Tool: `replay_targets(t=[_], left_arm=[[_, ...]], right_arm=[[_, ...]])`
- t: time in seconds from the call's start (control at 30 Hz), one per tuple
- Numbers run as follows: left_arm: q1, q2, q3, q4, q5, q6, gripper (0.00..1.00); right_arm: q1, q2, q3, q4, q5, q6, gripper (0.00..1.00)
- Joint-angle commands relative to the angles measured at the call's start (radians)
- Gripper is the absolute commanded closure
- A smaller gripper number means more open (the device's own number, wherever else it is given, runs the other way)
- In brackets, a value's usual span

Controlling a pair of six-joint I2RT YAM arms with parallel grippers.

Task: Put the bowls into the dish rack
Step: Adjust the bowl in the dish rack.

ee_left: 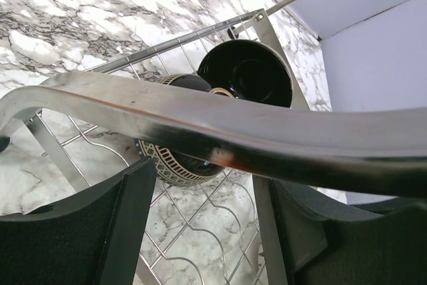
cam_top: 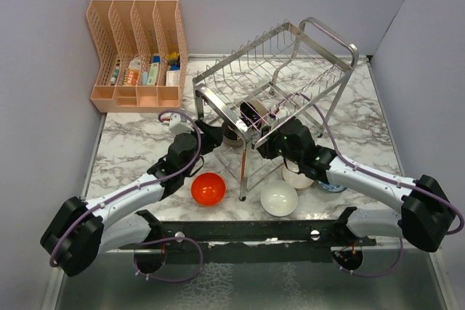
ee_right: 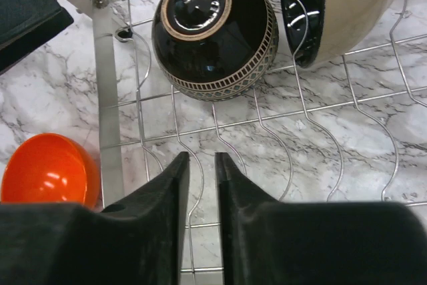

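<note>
The steel dish rack (cam_top: 320, 34) stands mid-table. On its lower tier a dark patterned bowl (ee_right: 213, 31) lies upside down, and a dark-and-cream bowl (ee_right: 343, 1) stands on edge beside it. My right gripper (ee_right: 202, 165) hovers over the tier's wires just short of them, its jaws a narrow gap apart and holding nothing. My left gripper (ee_left: 207, 231) is open and empty at the rack's left front, behind a steel bar (ee_left: 200, 118). On the table in front lie a red-orange bowl (cam_top: 208, 189), a white bowl (cam_top: 279, 198), a beige-pink bowl (cam_top: 294, 178) and a blue-patterned bowl (cam_top: 334, 187).
A peach plastic organiser (cam_top: 138, 52) with small bottles stands at the back left. Grey walls close in both sides and the back. The rack's legs (cam_top: 243, 179) stand between the two arms, next to the red-orange bowl.
</note>
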Motion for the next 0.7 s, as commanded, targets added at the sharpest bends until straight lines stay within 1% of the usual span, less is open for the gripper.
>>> replay_targets(t=[0.0,0.03,0.1,0.23,0.3,0.47,0.67], left_arm=[[-0.005,0.003,-0.016,0.059,-0.035,0.001,0.38],[-0.006,0.002,-0.016,0.059,-0.035,0.001,0.38],[-0.006,0.004,-0.018,0.059,-0.037,0.004,0.38],[-0.006,0.01,-0.024,0.074,-0.041,0.009,0.38],[-0.005,0.009,-0.025,0.075,-0.041,0.009,0.38],[-0.005,0.006,-0.03,0.08,-0.038,0.013,0.38],[-0.006,-0.01,-0.043,0.087,-0.033,0.019,0.38]], right_arm=[[-0.003,-0.045,-0.022,0.254,-0.054,-0.03,0.89],[-0.002,-0.038,-0.032,0.281,-0.057,-0.027,0.95],[-0.002,-0.02,-0.057,0.365,-0.074,-0.022,0.99],[-0.003,0.03,-0.133,0.592,-0.087,0.0,0.99],[-0.002,0.052,-0.137,0.657,-0.093,0.013,0.99],[-0.002,0.116,-0.095,0.661,-0.105,0.056,0.99],[-0.003,0.198,-0.032,0.605,-0.108,0.076,0.99]])
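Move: The upside-down black bowl in the dish rack's lower tier lies about 10 cm ahead of the right gripper, 9 cm to its left and 8 cm below. The tan bowl, standing on edge, is some 17 cm ahead, 2 cm left and 7 cm lower; the orange bowl on the table is about 7 cm back, 16 cm left and 14 cm down. From the left gripper, the black bowl is roughly 10 cm ahead, 3 cm right and 11 cm below. Shut the right gripper's part-open fingers fully on empty space, then sweep them about 5 cm left towards the black bowl, easing some 2 cm forward and slightly up after the start. Roll the wrist as you go, its left side rising by about 15 degrees, so the closed tips point flatter and more to the left. ##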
